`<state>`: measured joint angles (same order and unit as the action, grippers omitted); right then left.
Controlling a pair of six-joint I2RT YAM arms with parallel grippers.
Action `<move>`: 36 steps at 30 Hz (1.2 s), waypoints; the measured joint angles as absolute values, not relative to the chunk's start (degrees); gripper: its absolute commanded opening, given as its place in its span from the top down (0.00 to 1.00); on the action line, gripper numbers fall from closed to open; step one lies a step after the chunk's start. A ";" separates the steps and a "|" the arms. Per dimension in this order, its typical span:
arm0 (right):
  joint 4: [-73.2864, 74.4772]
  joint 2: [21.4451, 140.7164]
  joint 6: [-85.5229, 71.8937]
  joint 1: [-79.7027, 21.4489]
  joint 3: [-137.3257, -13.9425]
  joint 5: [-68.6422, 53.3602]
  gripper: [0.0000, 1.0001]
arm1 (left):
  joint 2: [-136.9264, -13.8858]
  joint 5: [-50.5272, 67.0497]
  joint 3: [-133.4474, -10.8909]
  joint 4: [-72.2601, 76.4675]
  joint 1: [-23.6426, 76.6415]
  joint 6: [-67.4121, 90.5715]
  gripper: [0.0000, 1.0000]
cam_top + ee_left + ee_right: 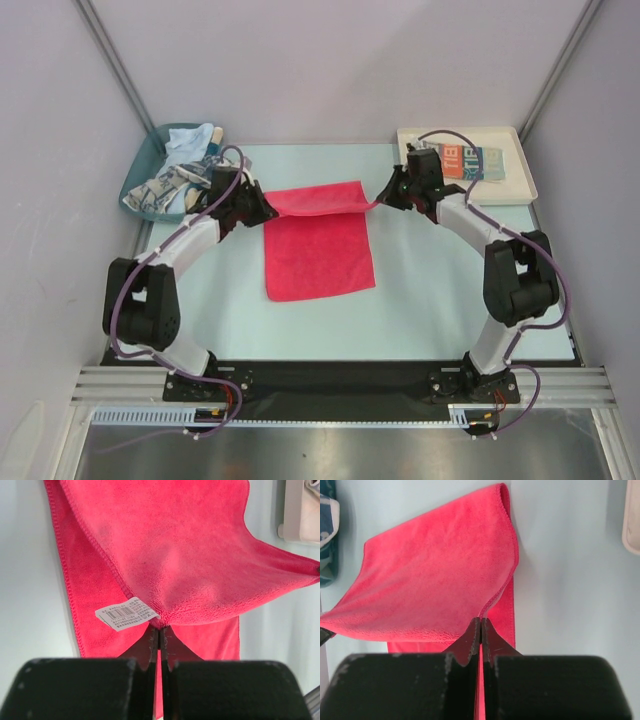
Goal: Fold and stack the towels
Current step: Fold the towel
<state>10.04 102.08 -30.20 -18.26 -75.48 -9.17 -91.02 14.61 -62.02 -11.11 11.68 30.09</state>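
Note:
A red-pink towel (pixel 318 250) lies in the middle of the table, its far edge lifted and stretched between both grippers. My left gripper (pixel 268 211) is shut on the towel's far-left corner (pixel 161 621), beside a white label (pixel 125 614). Shut on the far-right corner (pixel 482 616) is my right gripper (pixel 384 195). The raised flap (pixel 320 198) hangs over the part still flat on the table. A teal, white and orange lettered towel (pixel 470 160) lies in the white tray (pixel 520 175). Blue-and-white and pale blue towels (pixel 180 170) sit crumpled in the teal bin (pixel 141 170).
The teal bin stands at the far left corner, the white tray at the far right. Grey walls close in the table on three sides. Both arm bases sit at the near edge.

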 measured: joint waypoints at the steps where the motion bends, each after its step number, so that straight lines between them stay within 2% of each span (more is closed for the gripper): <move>1: 10.24 101.30 -30.20 -18.41 -74.78 -9.04 1.00 | -90.32 14.22 -61.56 -11.22 11.88 30.09 1.00; 16: 11.29 94.91 -30.26 -22.26 -62.65 -7.60 1.00 | -82.87 13.08 -50.81 -12.62 12.73 30.37 1.00; 36: 11.66 88.58 -30.33 -25.30 -60.31 -5.02 1.00 | -75.88 12.25 -44.58 -12.69 12.80 31.53 1.00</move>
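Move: Each hand has one end of the pink towel's far hem. The bottom layer's near left corner lies about 18 cm behind the left hand and 2 cm to its left; the near right corner is about 20 cm straight behind the right hand. The fold's ends are some 15 cm ahead of the left hand, 4 cm left, and 16 cm ahead of the right, 2 cm left. All lie roughly 11 cm below. The tray is 21 cm ahead of the right hand, 25 cm right. Still pinching the hem's two ends in shut fingers, both hands draw it back together over the bottom layer towards its near edge, a bit over 8 cm, quick at first and then slower. Each dips about 4 cm on the way and partly rises again, the right more so, before starting down once more; the fingers tip down about 5 degrees mid-way, then partly back. ##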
